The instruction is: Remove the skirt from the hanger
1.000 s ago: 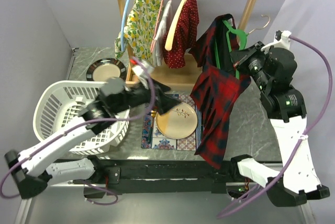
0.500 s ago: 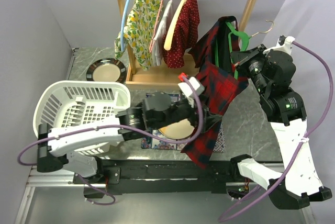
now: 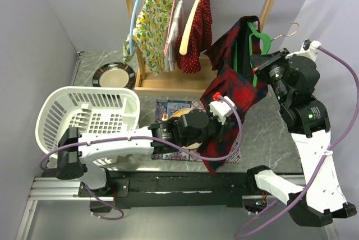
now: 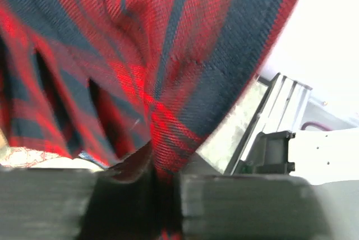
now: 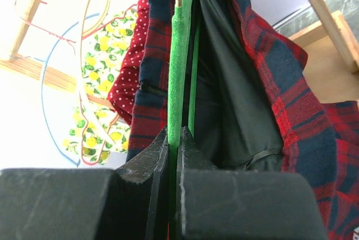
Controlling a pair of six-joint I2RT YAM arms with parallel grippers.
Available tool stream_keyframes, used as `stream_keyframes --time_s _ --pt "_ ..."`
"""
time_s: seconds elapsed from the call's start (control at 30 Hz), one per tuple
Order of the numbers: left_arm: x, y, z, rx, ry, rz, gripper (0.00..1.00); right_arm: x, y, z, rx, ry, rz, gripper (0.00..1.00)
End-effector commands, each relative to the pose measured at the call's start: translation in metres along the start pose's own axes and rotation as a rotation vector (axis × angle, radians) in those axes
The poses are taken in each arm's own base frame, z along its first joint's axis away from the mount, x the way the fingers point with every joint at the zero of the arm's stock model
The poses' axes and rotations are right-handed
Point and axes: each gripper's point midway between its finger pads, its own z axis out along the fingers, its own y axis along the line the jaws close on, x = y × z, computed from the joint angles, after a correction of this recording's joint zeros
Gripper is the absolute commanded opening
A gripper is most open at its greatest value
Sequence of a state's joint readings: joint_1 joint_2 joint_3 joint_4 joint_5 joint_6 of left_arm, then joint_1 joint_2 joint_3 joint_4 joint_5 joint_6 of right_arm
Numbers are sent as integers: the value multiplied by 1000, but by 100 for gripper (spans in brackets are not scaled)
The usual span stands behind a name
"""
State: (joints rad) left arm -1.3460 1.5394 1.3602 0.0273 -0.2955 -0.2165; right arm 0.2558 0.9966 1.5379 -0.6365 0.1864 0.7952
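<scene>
The skirt [image 3: 233, 91], red and dark plaid, hangs from a green hanger [image 3: 253, 32] held up at the right of the rack. My right gripper [image 3: 259, 66] is shut on the hanger's green bar [image 5: 180, 55], with the skirt's dark lining [image 5: 241, 100] just beside the fingers. My left gripper [image 3: 216, 118] reaches across to the skirt's lower part. In the left wrist view the jaws [image 4: 162, 187] are shut on a fold of the plaid cloth [image 4: 140, 55], which fills most of that view.
A wooden rack [image 3: 272, 4] at the back carries a lemon-print garment [image 3: 148, 27] and a red dotted one [image 3: 199, 32]. A white laundry basket [image 3: 61, 100] stands at the left. A dark plate [image 3: 114, 75] and a patterned mat [image 3: 168, 111] lie on the table.
My left arm swung right from the basket to the skirt and its jaws closed on the cloth. The right gripper kept hold of the hanger and rose slightly.
</scene>
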Motion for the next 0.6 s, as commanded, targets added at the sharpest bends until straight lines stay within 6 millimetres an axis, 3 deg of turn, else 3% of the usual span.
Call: stream_keyframes --time_s 0.0,0.07,0.1,0.13,0.23,0.33,0.4,0.5,0.57 --pt "-12 4 -22 -28 -36 -24 5 -79 60 -38 -184 -238 63 0" --pt "-1 14 -29 -67 -16 -37 1 -94 75 -46 -212 -256 31 0" --pt "3 21 -32 -103 -11 -40 1 -88 73 -39 -183 -220 -3 0" --pt "13 28 -35 -131 2 -40 1 -100 86 -55 -217 -233 -21 0" --pt "29 48 -51 -207 31 -46 1 -96 74 -62 -167 -201 -88 0" --pt "17 50 -63 -205 -15 -78 1 -110 74 -82 -180 -260 -103 0" --pt "2 53 -70 -219 -48 -97 1 -105 79 -90 -213 -228 -125 0" --pt "-32 63 -88 -270 -110 -97 1 -89 95 -106 -336 -152 -167 0" --pt "-71 67 -109 -277 -198 -116 1 -77 97 -112 -388 -112 -198 0"
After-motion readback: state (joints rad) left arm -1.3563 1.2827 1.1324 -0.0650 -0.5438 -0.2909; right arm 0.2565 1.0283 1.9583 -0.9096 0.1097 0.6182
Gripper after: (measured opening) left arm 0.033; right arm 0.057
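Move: Just short of shut around the skirt's hanging lower part, the left hand has the skirt's middle about 10 cm ahead, 4 cm to its right and 5 cm higher; the basket is roughly 50 cm left and 8 cm ahead, well below. The right hand grips the green hanger, whose middle is some 7 cm ahead, 1 cm left and 2 cm up. From that hand the skirt's middle lies about 5 cm left, 3 cm back and 10 cm down. Pinching the skirt's lower part fully shut, the left hand draws it about 9 cm left, towards the basket, turning some 15 degrees counter-clockwise. Meanwhile the right hand keeps its grip on the hanger, first lifts it about 8 cm, then pulls it back some 7 cm, tipping slightly up, so the two hands work the hanger and skirt apart. ##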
